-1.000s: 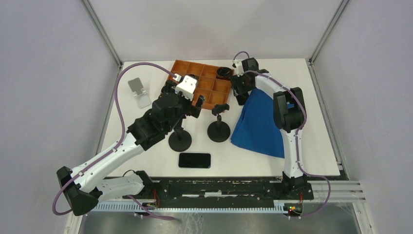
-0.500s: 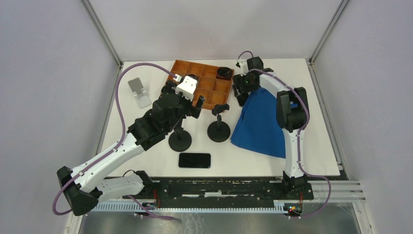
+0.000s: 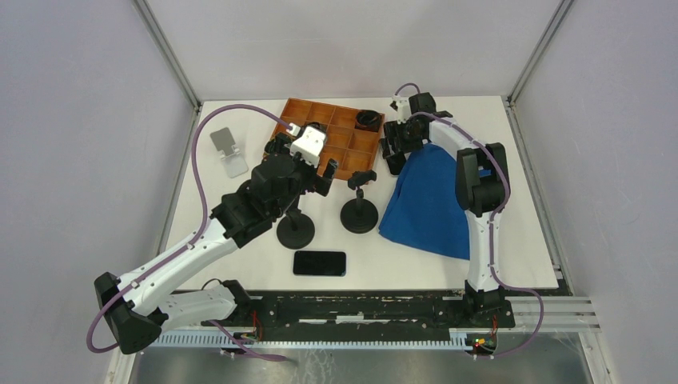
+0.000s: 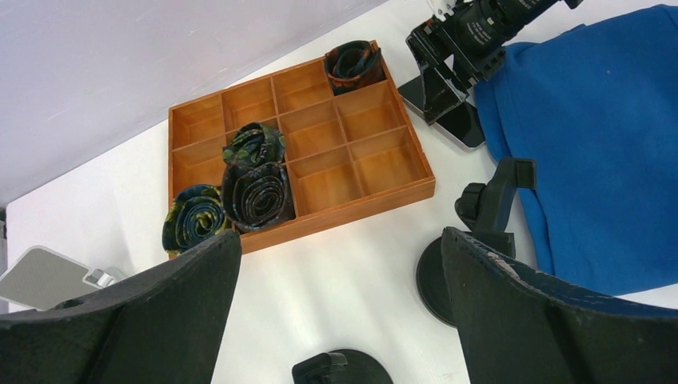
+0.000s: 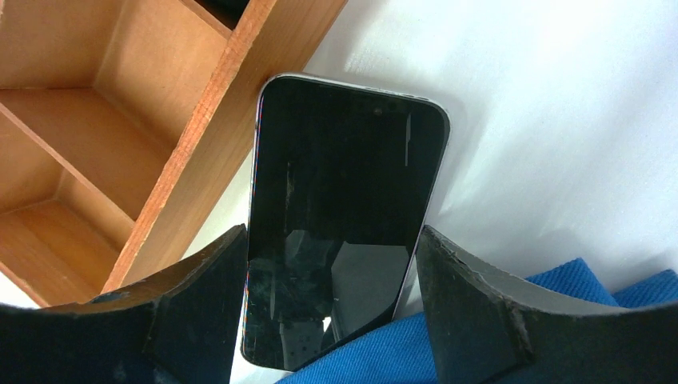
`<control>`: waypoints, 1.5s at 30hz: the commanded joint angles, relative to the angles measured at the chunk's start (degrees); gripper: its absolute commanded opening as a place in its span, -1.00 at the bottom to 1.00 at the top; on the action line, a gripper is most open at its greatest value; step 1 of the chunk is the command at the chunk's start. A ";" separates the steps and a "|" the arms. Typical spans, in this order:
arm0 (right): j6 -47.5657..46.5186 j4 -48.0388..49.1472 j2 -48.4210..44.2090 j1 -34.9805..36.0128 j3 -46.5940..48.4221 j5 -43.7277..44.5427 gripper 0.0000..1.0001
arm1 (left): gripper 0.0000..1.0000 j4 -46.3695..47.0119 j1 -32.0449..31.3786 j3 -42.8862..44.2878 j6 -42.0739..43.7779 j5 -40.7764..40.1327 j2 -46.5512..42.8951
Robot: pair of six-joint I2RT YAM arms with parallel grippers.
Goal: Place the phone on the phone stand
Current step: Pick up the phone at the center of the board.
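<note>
One black phone (image 5: 336,200) lies face up on the table against the right side of the wooden tray (image 5: 232,120), its near end under the blue cloth (image 5: 448,344). My right gripper (image 5: 332,240) is closed on it, the left finger at the phone's edge and the right finger against the other edge. A second black phone (image 3: 320,262) lies near the front edge. The silver phone stand (image 3: 226,150) sits at the back left, bare. My left gripper (image 4: 340,248) hangs wide open above the table in front of the tray, holding nothing.
Two black round-based clamp mounts (image 3: 296,228) (image 3: 359,212) stand mid-table, under and beside my left arm. The tray (image 3: 332,140) holds rolled ties (image 4: 256,188). The blue cloth (image 3: 428,204) covers the right middle.
My right wrist has shifted slightly to the right and back near the tray's corner, its jaws narrowing a touch. The left arm has hardly moved.
</note>
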 commanded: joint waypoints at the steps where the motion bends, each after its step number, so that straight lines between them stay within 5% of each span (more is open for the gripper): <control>1: 2.90 1.24 -4.61 -0.81 1.08 -5.88 -0.03 | 1.00 3.20 0.15 -0.33 0.66 1.32 -0.86; 28: 12.22 9.68 -8.41 -5.21 -5.24 -20.86 -0.05 | 1.00 6.15 1.28 4.75 -14.77 5.44 4.26; 45: 21.62 15.42 -11.39 -6.07 -5.01 -27.03 -0.06 | 0.86 12.77 14.74 11.68 -31.12 28.95 21.97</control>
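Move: The right hand already holds the phone by its long sides, low at the table. From it the middle phone stand is about 23 cm back, 13 cm left, its middle some 5 cm higher; the wooden tray's middle is 5 cm ahead, 24 cm left, about level in height; the blue cloth's lies 19 cm back, 8 cm right. From the empty left hand, the phone is roughly 21 cm ahead, 26 cm right and 28 cm below. Still pinching the phone by its long sides, the right hand raises it nearly straight up beside the tray, about 8 cm in two spurts with a pause between, while rolling its left side up by some 25 degrees. The empty left hand, hardly moving at first, then reaches forward and right over the tray towards the phone, rolling its left side down and tipping its fingers downward, still wide open. ##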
